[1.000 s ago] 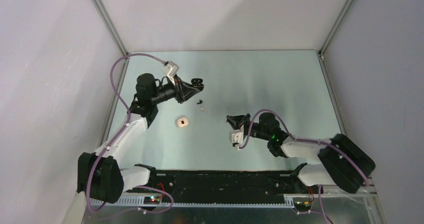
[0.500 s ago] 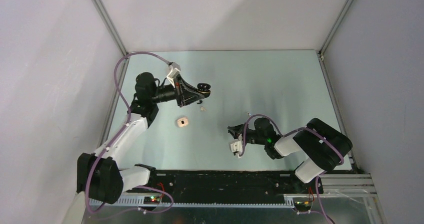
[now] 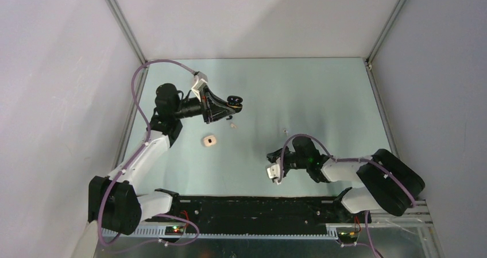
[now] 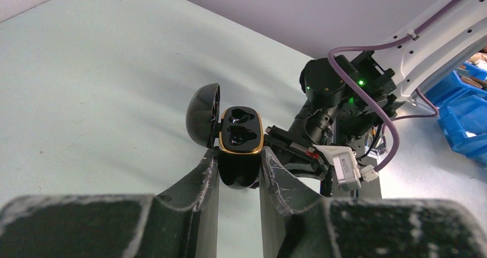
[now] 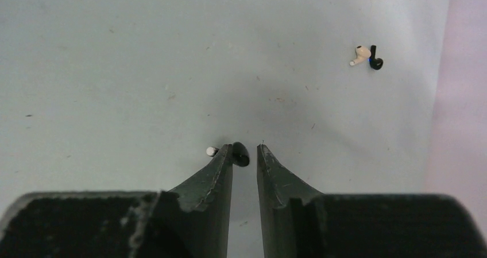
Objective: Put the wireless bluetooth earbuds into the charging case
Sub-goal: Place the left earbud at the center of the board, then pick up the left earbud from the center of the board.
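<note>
My left gripper (image 3: 230, 104) is shut on the black charging case (image 3: 234, 101) and holds it above the table. In the left wrist view the case (image 4: 241, 133) sits between the fingers (image 4: 205, 177), lid open, its two gold-rimmed sockets empty. My right gripper (image 5: 247, 147) is low over the table with a narrow gap between the fingers. A black earbud (image 5: 241, 154) lies against its left fingertip, and a small white piece (image 5: 211, 151) shows just outside that finger. A cream earbud (image 5: 359, 54) and another black earbud (image 5: 376, 62) lie together farther off.
A cream case (image 3: 209, 140) lies on the table left of centre. The cream bud (image 3: 232, 126) lies just below the left gripper. A tiny speck (image 3: 285, 131) lies near the right arm (image 3: 321, 166). Grey walls close in the table on three sides.
The left gripper shifted slightly right with the black case and turned it. The right gripper drew back toward the near edge and its arm swung.
</note>
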`<state>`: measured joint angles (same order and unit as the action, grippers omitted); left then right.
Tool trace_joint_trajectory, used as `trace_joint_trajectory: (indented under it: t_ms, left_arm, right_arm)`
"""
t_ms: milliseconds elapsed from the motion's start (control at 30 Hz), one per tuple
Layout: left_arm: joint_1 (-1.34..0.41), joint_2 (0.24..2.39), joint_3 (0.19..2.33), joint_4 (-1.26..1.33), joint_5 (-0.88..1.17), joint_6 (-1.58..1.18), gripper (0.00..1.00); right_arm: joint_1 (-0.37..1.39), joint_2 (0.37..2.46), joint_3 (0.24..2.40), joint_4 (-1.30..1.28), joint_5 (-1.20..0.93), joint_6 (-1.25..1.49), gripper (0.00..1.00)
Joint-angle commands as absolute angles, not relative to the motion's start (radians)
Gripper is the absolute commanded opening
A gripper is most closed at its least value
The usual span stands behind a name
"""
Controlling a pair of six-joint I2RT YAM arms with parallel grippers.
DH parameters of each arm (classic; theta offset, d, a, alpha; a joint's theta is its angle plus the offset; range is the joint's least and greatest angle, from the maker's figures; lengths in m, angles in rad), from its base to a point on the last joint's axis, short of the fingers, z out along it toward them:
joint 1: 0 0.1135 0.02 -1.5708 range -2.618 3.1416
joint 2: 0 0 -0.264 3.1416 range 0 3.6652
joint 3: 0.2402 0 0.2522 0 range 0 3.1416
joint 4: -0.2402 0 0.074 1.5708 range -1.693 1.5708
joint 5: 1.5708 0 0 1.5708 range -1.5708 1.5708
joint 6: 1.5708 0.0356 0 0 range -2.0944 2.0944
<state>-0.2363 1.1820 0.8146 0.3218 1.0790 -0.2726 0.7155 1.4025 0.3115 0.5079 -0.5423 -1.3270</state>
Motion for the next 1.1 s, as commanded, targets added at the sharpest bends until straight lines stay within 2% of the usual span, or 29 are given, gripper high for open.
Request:
trace_joint_trajectory:
  t_ms: [0,267,400,533,633,833,1067]
  left_arm:
    - [-0.24,1.168,0.841,0.359,1.096,-0.28,0.0]
    - [-0.239,1.164,0.833,0.361,1.101,-0.281,0.0]
    - [-0.238,1.158,0.825,0.362,1.074,-0.29,0.0]
    - [-0.234,1.147,0.815,0.364,0.995,-0.324,0.0]
    - [-0.235,1.128,0.805,0.364,0.913,-0.354,0.0]
    - [-0.236,1.063,0.776,0.363,0.769,-0.367,0.0]
    - [-0.241,1.013,0.758,0.362,0.735,-0.376,0.0]
  right_arm:
    - [0.72,1.325,0.337,0.349,-0.55,-1.295,0.3]
    - [0.695,1.051,0.427,0.005,-0.542,-1.151,0.42]
    - [0.749,0.996,0.541,-0.118,-0.484,-0.853,0.42]
    - [0.8,1.172,0.767,-0.277,-0.361,-0.479,0.34]
    - [0.806,1.359,0.988,-0.53,-0.284,-0.261,0.32]
    - [0.797,1.481,1.164,-0.633,-0.164,-0.016,0.44]
    - [0.722,1.657,1.299,-0.814,-0.188,0.204,0.45]
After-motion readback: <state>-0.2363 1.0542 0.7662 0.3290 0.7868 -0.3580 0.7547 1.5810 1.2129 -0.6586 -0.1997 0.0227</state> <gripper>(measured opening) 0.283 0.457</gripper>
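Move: The left earbud, black, lies between and just under the right fingertips, about 1 cm below the hand point and 1 cm to its left. From that hand, the nearer pale earbud is some 11 cm ahead and 7 cm right. The other black earbud is about 17 cm ahead and 15 cm left, with a second pale earbud 14 cm ahead and 13 cm left. From the left hand, the left earbud lies roughly 6 cm back, 13 cm right and 26 cm below. The left earbud comes free as the right fingers go on opening and the hand eases back and right about 2 cm. The hand then rises some 10 cm, swings forward and left over the earbud, and sinks again about 3 cm, the wrist turning clockwise and tipping from leftward to mostly downward. The left hand, still pinching the open charging case, later drifts about 2 cm each forward, left and up, turning counter-clockwise. ##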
